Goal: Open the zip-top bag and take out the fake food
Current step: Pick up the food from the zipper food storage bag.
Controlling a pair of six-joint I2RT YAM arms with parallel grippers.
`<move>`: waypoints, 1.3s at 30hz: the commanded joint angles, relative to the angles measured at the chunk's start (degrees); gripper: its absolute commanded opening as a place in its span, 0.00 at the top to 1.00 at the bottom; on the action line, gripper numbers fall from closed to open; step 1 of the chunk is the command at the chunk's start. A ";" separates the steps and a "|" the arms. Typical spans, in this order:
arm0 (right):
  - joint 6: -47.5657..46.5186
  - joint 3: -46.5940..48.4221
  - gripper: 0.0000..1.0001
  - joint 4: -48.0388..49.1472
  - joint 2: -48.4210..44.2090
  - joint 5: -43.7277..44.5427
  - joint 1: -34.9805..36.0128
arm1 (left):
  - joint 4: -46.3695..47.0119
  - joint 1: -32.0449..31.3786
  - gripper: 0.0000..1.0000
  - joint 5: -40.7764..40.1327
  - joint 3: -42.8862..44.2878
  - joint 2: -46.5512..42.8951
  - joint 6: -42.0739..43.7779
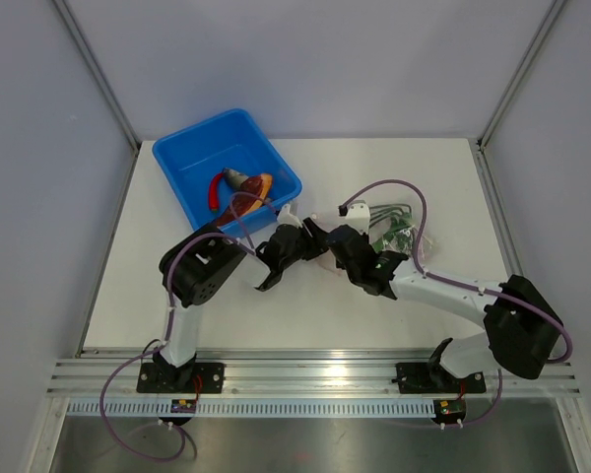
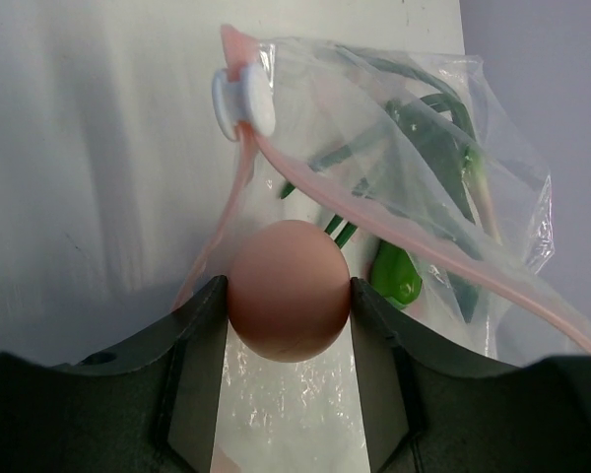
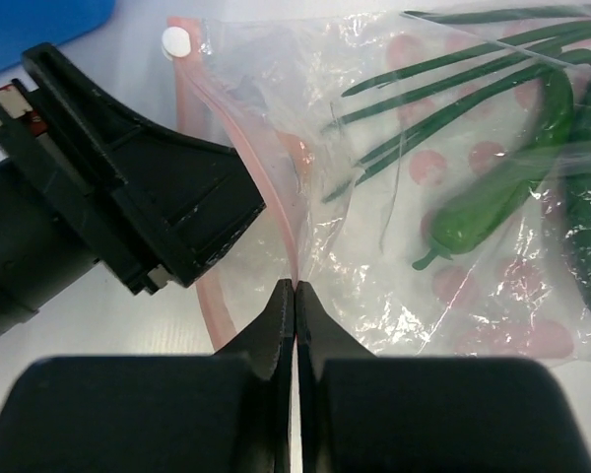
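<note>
The zip-top bag [image 1: 399,235] lies on the white table right of centre, clear and crinkly, with a pink zip strip [image 3: 276,187] and a white slider [image 2: 244,99]. Fake food shows inside it: green onions [image 3: 453,89] and a green pepper [image 3: 478,219]. My left gripper [image 2: 289,296] is shut on a pinkish-tan toy egg [image 2: 289,281] at the bag's open mouth, with plastic lying beneath it. My right gripper [image 3: 295,286] is shut on the zip-strip edge of the bag, right beside the left gripper's black body [image 3: 128,197].
A blue plastic tub [image 1: 192,158] stands at the back left, holding a red chili, a grey-brown fish and an orange piece [image 1: 242,185]. Both arms meet at mid-table [image 1: 315,241]. Grey walls enclose the table on three sides.
</note>
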 commanded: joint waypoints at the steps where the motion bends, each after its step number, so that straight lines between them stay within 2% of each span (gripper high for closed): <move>1: 0.96 2.90 1.00 -0.43 0.96 1.73 -2.24 | -0.18 0.34 0.62 0.93 -1.23 -2.66 1.74; 6: 1.84 2.11 1.00 0.36 0.96 -3.29 -6.46 | 2.09 0.34 0.63 3.30 -4.29 -5.29 2.10; 13: 2.81 2.46 1.00 -0.08 2.10 -6.10 -8.67 | 6.49 0.25 0.63 6.46 -8.96 -7.93 1.22; 17: 3.33 3.07 1.00 -1.22 3.51 -6.54 -9.37 | 5.45 0.16 0.64 7.52 -9.49 -10.47 3.32; 23: 3.95 2.20 1.00 -0.96 2.63 -8.13 -10.07 | 2.46 0.16 0.63 4.97 -12.47 -16.63 7.10; 29: 3.95 1.67 1.00 -0.61 1.66 -8.48 -10.25 | -7.81 -0.98 0.63 -3.54 -12.92 -25.94 12.81; 39: 3.69 1.40 1.00 -0.35 1.14 -9.53 -10.34 | -26.27 -1.25 0.64 -15.76 -6.77 -39.30 20.64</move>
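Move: The egg is already pinched between the left fingers in the bag's mouth; the blue bin it belongs in has its middle about 31 cm to that hand's left and 20 cm ahead, at nearly the same height. The bag's white slider stands some 7 cm ahead and 2 cm left, and the green pepper about 18 cm right and 1 cm ahead. From the right hand, which holds the bag's upper lip, the egg is roughly 7 cm left, 6 cm ahead and 7 cm lower. The egg, still gripped by the left fingers, is drawn level back out of the mouth some 5 cm, then raised about 11 cm while swinging left, its fingers tipping up about 15 degrees. The right hand keeps its pinch on the lip, easing forward and right, then down a few centimetres, and holds there. ##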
